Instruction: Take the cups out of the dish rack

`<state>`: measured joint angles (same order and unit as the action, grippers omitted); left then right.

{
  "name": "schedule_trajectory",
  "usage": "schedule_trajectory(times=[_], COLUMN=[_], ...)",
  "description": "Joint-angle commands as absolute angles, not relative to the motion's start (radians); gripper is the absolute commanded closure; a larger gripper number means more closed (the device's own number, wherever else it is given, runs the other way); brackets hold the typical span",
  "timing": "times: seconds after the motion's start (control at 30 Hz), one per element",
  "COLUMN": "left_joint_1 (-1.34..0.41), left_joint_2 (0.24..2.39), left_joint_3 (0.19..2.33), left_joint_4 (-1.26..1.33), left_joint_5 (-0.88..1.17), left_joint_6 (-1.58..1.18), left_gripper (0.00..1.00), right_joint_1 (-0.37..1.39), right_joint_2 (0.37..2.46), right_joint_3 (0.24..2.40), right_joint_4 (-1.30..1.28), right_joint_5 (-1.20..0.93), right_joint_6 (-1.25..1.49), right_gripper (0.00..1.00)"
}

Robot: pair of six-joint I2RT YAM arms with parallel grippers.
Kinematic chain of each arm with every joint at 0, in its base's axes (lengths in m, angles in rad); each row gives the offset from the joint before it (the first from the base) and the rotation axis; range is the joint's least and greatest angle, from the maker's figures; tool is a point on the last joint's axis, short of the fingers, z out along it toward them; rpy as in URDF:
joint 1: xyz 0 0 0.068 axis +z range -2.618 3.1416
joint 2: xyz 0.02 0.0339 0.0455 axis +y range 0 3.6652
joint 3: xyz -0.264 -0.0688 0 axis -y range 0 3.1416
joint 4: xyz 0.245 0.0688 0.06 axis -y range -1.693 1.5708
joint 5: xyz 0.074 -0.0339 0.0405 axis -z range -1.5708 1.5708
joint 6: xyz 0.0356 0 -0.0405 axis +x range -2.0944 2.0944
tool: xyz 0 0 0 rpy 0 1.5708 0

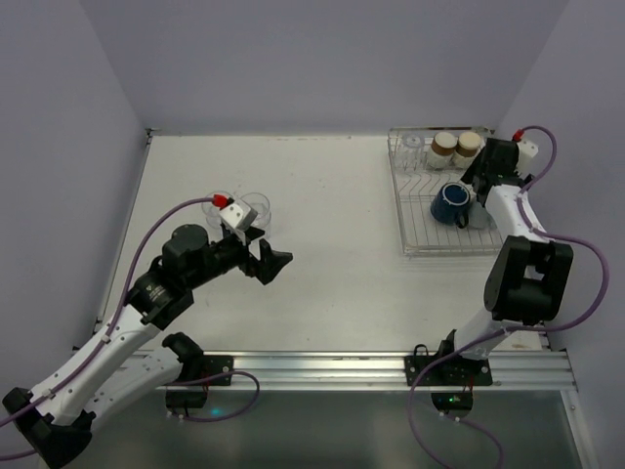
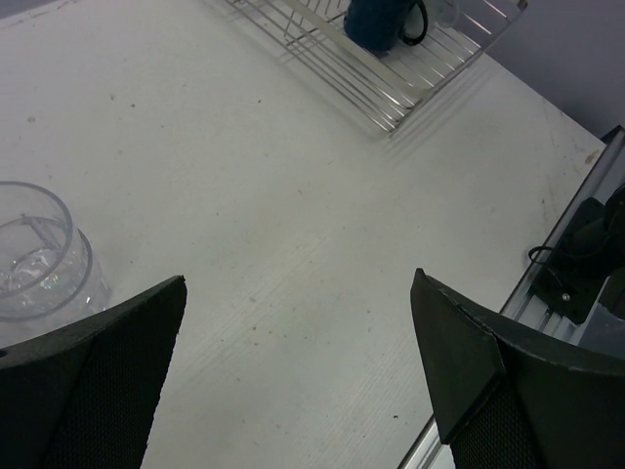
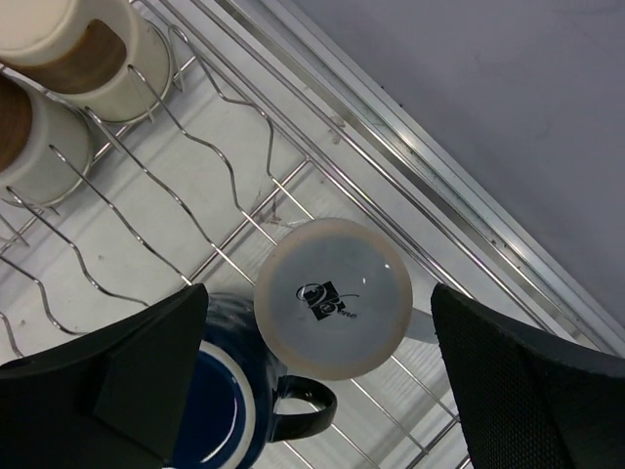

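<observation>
The silver wire dish rack stands at the table's far right. In it are two cream cups with brown bands, a dark blue mug and a clear glass. My right gripper hangs open above the rack, its fingers either side of an upside-down cup with a grey base. The blue mug lies beside that cup. My left gripper is open and empty over the table's middle left. Two clear glasses stand on the table behind it; one glass shows in the left wrist view.
The rack sits close to the right wall. A metal rail runs along the near edge with both arm bases on it. In the left wrist view the rack's corner and blue mug lie far ahead.
</observation>
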<state>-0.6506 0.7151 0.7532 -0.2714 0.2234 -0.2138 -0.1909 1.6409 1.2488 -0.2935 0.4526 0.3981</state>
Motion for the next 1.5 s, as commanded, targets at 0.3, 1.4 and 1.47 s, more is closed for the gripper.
schedule_trajectory(times=[0.3, 1.4, 1.47], left_joint_1=[-0.655, -0.653, -0.653], left_joint_2=[0.706, 0.744, 0.768], left_joint_3=[0.747, 0.755, 0.764], left_joint_4=[-0.247, -0.238, -0.227], left_joint_5=[0.192, 0.232, 0.259], left_joint_6=[-0.204, -0.224, -0.236], left_gripper=[0.00, 0.00, 0.00], right_joint_1=[-0.195, -0.186, -0.184], right_joint_2=[1.761, 1.428, 1.369], right_joint_3=[1.364, 1.342, 1.301], right_joint_4=[-0.348, -0.350, -0.330], right_joint_5=[0.479, 0.436, 0.405], right_joint_6=[0.364, 0.396, 0.414], right_gripper=[0.15, 0.79, 0.80])
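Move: The upturned pale cup in the rack is almost straight below the right hand, about 5 cm down, 1 cm ahead and 1 cm right. The blue mug stands roughly 9 cm left and 1 cm ahead; one brown-banded jar is some 17 cm ahead and 2 cm left, its twin 17 cm ahead and 9 cm left. From the left hand, the pale cup lies about 24 cm ahead, 58 cm right and 15 cm lower. Right hand sinks about 4 cm, pinches the pale cup's sides, then lifts it up some 13 cm. ##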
